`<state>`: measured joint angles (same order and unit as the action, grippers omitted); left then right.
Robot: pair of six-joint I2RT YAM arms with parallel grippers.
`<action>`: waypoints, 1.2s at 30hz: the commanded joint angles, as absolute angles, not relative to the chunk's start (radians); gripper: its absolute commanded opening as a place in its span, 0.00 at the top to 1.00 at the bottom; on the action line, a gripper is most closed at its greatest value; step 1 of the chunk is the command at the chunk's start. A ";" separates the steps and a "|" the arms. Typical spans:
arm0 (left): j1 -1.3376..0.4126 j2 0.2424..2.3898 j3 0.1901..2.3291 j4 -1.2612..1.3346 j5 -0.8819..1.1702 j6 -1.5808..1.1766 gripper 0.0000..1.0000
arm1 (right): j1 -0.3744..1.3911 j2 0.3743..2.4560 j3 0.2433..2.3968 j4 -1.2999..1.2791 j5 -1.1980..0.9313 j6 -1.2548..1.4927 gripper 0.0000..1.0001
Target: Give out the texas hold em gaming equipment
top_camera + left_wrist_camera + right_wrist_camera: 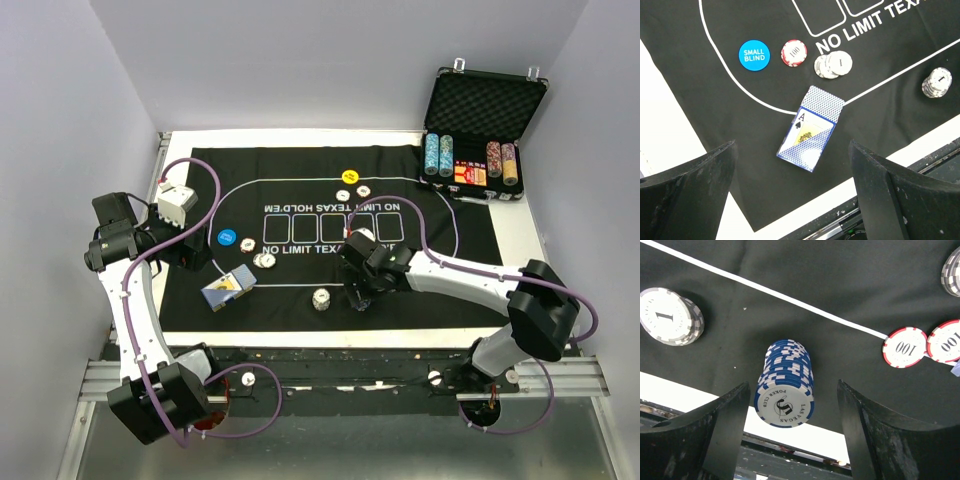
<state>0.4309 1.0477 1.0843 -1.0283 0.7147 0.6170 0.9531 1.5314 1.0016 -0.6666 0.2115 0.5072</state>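
A tall stack of blue-and-white poker chips (786,382) stands on the black mat between the fingers of my right gripper (792,390). The jaws are open, with a gap on both sides of the stack. A low grey-white chip stack (670,316) lies to its left, and two red "100" chips (904,346) to its right. My left gripper (795,200) hangs open and empty above the blue deck box (811,129), which lies with an ace showing. Beyond the box are the blue "SMALL BLIND" disc (754,54), a red chip (794,52) and a grey chip stack (832,64).
The black felt mat (300,160) covers the table. A yellow disc (349,176) and two white discs (343,195) lie near its far edge. An open black case (480,105) with upright chip stacks stands at the back right. The mat's near edge runs on my side of both grippers.
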 commanded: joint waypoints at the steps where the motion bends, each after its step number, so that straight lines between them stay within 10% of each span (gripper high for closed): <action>1: 0.439 1.045 1.112 -1.035 0.721 0.620 0.01 | 0.965 1.537 0.985 -0.626 0.221 0.534 0.27; 25: 0.437 1.043 1.115 -1.031 0.721 0.618 0.01 | 0.968 1.522 1.022 -0.664 0.218 0.535 0.65; 36: 0.439 1.034 1.103 -1.020 0.726 0.611 0.01 | 0.966 1.561 1.241 -0.717 0.218 0.457 0.66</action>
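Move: Between the right hand's open fingers stands the blue chip stack, its middle about 1 cm to the left of the hand and some 2 cm below. The white chip stack stands level with the blue stack and about 11 cm to its left. The nearer red 100 chip lies flat some 8 cm to the hand's right and 4 cm farther out. From the idle left hand, the blue stack is roughly 38 cm right, 7 cm back and 16 cm below. Almost in place at first, easing less than 1 cm left and slightly down, the right hand closes its fingers from wide to about half open and pinches the upper part of the blue chip stack from both sides. After a short hold it lifts with increasing speed, up about 5 cm, also going left and forward by 2 to 3 cm each, away from the table. ##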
